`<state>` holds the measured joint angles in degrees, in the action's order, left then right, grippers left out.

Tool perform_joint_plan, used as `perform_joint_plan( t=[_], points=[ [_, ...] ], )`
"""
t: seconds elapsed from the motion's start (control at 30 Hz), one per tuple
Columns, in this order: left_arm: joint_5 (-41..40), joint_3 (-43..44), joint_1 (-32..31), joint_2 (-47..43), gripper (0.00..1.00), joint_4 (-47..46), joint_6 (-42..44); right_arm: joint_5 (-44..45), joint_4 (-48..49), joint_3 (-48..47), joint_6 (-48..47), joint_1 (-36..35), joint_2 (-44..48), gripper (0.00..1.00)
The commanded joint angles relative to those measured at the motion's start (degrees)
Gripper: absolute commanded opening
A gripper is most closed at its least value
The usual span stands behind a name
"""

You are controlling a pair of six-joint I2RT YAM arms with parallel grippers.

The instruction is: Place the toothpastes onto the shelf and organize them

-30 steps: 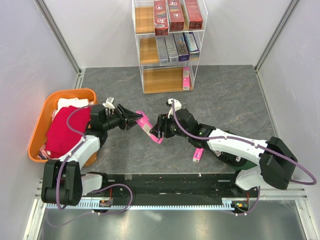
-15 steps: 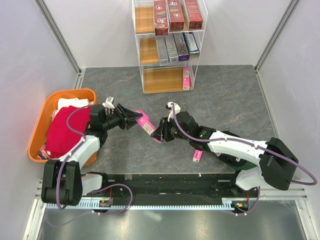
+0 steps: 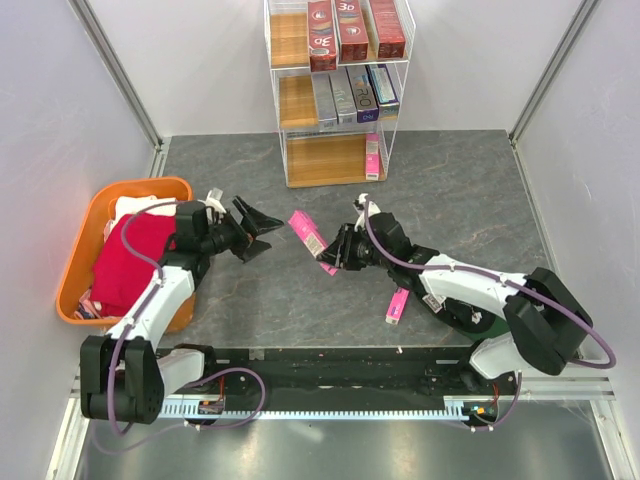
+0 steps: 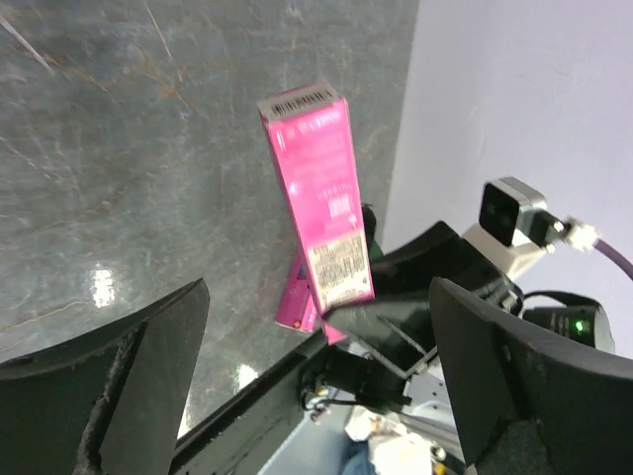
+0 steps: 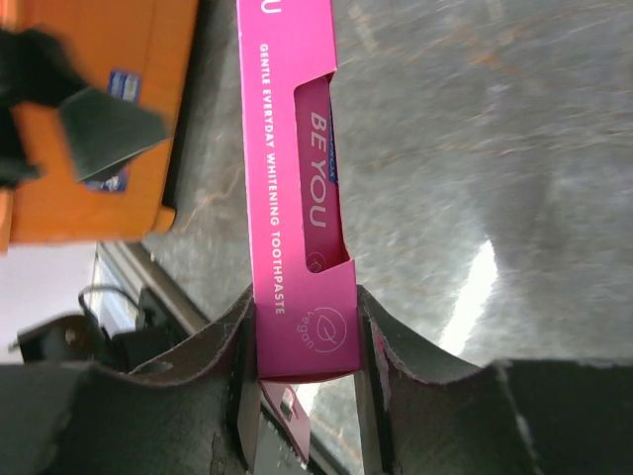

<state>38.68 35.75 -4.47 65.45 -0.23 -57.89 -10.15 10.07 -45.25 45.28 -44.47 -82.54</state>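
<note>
A bright pink toothpaste box [image 3: 310,236] [image 5: 287,198] [image 4: 316,198] hangs above the table's middle, with my right gripper [image 3: 333,257] [image 5: 302,346] shut on its near end. My left gripper [image 3: 256,228] [image 4: 316,386] stands open just left of the box, apart from it, nothing between its fingers. A second pink toothpaste box [image 3: 397,306] lies on the table under the right arm. The shelf [image 3: 283,150] stands at the back: red boxes [image 3: 350,30] on the top tier, grey and purple ones [image 3: 355,95] on the middle tier, one pink box [image 3: 372,157] at the right of the bottom tier.
An orange tub [image 3: 75,255] [image 5: 99,208] holding a red cloth [image 3: 130,260] sits at the left edge beside the left arm. White walls close in both sides and the back. The grey table surface [image 3: 450,190] stretches right of the shelf.
My left gripper let go of the pink box, opened wide and drew back left. My right gripper shut on the box and carried it slightly right and away from the left gripper.
</note>
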Motion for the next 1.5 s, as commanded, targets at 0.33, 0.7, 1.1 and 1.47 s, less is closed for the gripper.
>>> perform_joint_plan(
  t=[0.33,0.7,1.1,1.47],
  points=[
    [-16.1,10.84,0.34,-3.67,1.0,23.78,19.74,-10.06,15.85,-2.55,6.13,15.81,-9.56,0.16],
    [-15.56,10.22,0.34,-3.31,1.0,23.78,20.53,-10.86,25.79,-14.49,14.39,23.63,-26.43,0.15],
    [-15.38,9.78,0.34,-2.79,1.0,23.35,20.71,-6.29,30.72,-26.1,22.66,27.24,-42.34,0.15],
    [-14.42,8.9,0.25,-1.99,0.99,22.38,20.45,-3.65,28.53,-32.35,26.44,29.88,-49.55,0.17]
  ],
)
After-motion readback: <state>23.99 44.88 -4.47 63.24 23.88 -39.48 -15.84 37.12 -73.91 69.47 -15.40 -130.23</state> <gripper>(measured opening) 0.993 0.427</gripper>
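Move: The slot for the held pink toothpaste box is on the bottom shelf, about 36 cm ahead of the right hand, 8 cm to its right and 10 cm lower. The pink box already shelved lies some 37 cm ahead and 13 cm right; the shelf's front right corner is about 30 cm ahead and 18 cm right. From the left hand that slot is roughly 30 cm ahead, 27 cm right and 13 cm lower. The pink box, still pinched near one end by the right fingers, is carried about 30 cm forward, 10 cm to the right and 8 cm down, far end first, into the bottom shelf beside its pink neighbour. The right wrist turns some 35 degrees clockwise and rolls left side up on the way. The empty left hand, already open, draws some 4 cm left, away from the box, rolling about 20 degrees. ##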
